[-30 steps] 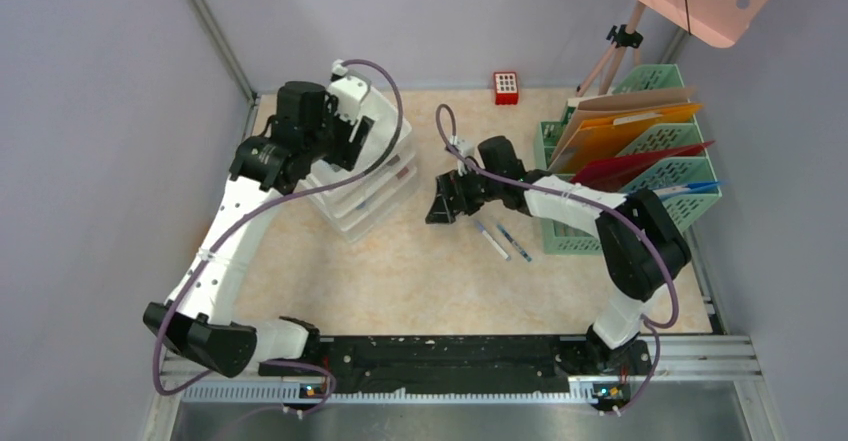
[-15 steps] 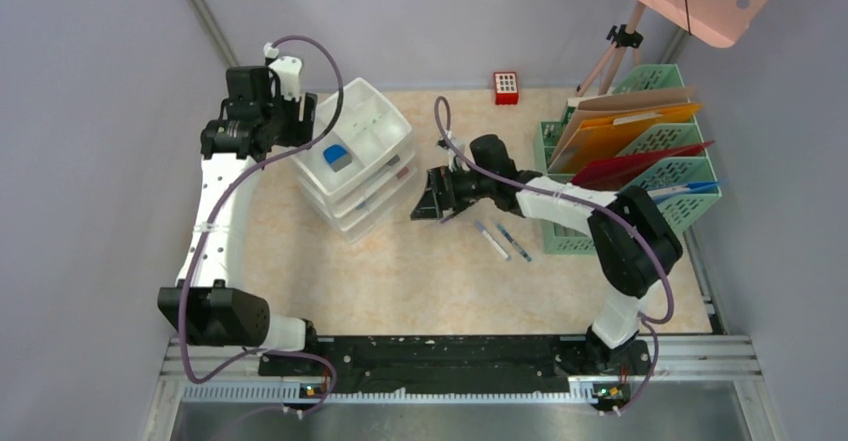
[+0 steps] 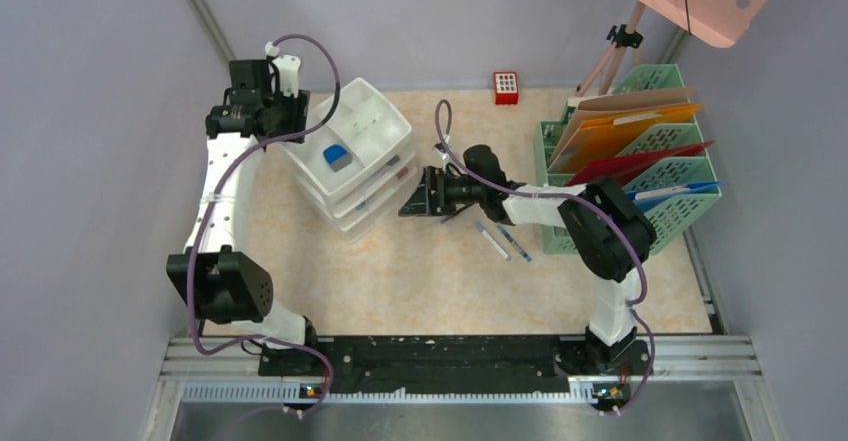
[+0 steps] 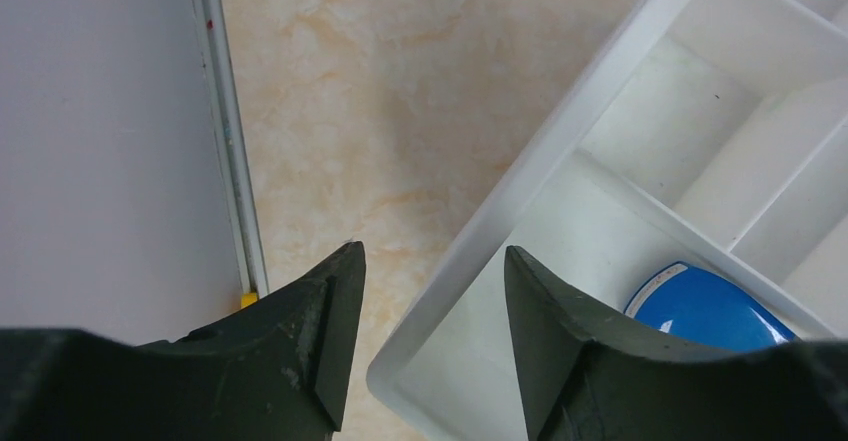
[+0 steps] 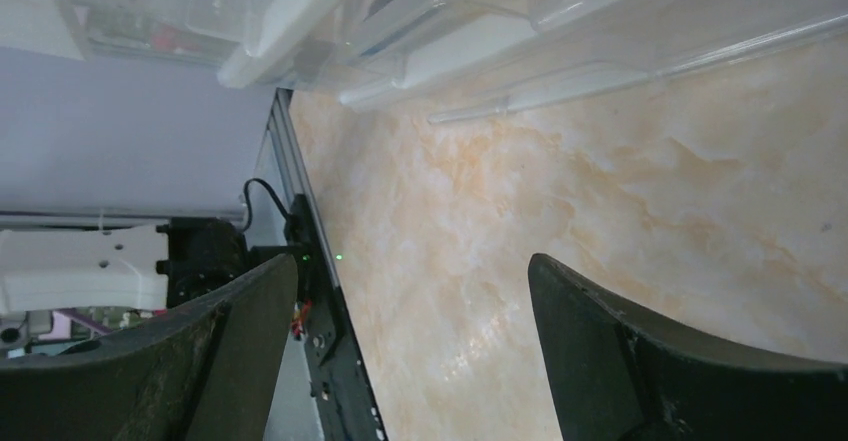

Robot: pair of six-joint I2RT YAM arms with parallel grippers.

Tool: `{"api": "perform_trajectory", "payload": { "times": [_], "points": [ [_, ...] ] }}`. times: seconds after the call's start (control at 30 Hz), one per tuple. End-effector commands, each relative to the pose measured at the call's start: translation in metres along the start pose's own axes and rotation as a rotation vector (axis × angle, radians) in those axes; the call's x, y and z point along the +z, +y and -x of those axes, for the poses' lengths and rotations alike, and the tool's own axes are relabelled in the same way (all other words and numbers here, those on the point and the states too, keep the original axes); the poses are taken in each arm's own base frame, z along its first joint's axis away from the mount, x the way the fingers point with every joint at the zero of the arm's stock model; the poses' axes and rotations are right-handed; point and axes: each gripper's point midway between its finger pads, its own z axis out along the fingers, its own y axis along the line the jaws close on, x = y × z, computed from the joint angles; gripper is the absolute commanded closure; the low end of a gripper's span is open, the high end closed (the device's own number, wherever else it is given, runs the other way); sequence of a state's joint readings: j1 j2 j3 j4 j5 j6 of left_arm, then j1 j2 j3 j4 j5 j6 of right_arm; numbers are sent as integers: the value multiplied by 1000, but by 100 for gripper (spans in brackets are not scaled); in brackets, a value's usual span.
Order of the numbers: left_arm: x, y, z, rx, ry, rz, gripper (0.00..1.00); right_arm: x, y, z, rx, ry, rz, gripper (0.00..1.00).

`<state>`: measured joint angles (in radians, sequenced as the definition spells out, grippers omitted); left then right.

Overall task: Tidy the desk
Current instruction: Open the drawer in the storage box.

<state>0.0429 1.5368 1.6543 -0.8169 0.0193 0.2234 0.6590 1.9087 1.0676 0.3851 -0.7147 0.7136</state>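
The desk (image 3: 450, 281) is a beige marbled top. On its left part stands a white drawer unit (image 3: 365, 196); its top tray (image 3: 375, 126) holds a blue object (image 3: 337, 156) (image 4: 710, 306). My left gripper (image 3: 295, 113) (image 4: 430, 261) hangs open at the tray's far-left corner, with the tray wall (image 4: 520, 176) running between its fingers and touching neither. My right gripper (image 3: 408, 204) (image 5: 412, 271) is open and empty, low over the desk, just right of the drawer unit's lower drawers (image 5: 560, 31).
Two pens (image 3: 491, 240) (image 3: 514, 242) lie on the desk right of my right gripper. A green mesh file rack (image 3: 660, 166) with coloured folders stands at the right wall. A red block (image 3: 506, 87) sits at the back. A black rail (image 3: 440, 351) runs along the near edge.
My left arm swung off the top of the drawer unit to its far-left corner, uncovering the tray and the blue object. My right gripper slid left toward the drawers.
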Motion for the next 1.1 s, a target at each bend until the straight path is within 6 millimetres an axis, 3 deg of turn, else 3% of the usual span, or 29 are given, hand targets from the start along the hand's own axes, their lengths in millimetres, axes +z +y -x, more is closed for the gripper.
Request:
{"api": "perform_trajectory", "payload": {
  "times": [0.0,0.23,0.63,0.8,1.07],
  "points": [
    [-8,-2,13,-1,-48,-29,44,6,28,34,15,-153,125,17],
    [-12,-10,-2,-47,-55,-41,54,18,5,32,96,-188,113,27],
    [-21,-8,-23,-81,-42,-1,58,40,-21,31,140,-188,107,42],
    [-26,-11,-28,-86,-40,-7,59,49,-27,30,156,-178,129,48],
    [-24,-14,-31,-98,-31,-23,59,57,-24,33,147,-173,194,49]
  ]
}}
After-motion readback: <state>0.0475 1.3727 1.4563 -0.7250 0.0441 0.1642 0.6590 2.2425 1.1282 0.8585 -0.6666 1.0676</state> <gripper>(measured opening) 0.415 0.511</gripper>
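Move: The lower drawer's front in the storage box lies about 5 cm ahead of the right hand, 5 to its left and 6 below; a dark pen lies level with this hand, 10 cm to its right and 10 below. The storage box's left rim lies between the left hand's fingers, about 2 cm back and 1 below; the blue eraser in the top tray is about 3 cm back of that hand, 7 to its right and 5 below. Closing partway, the right hand sinks 5 cm, forward-left towards the drawer; the left pinches the rim, backing 3 cm. ##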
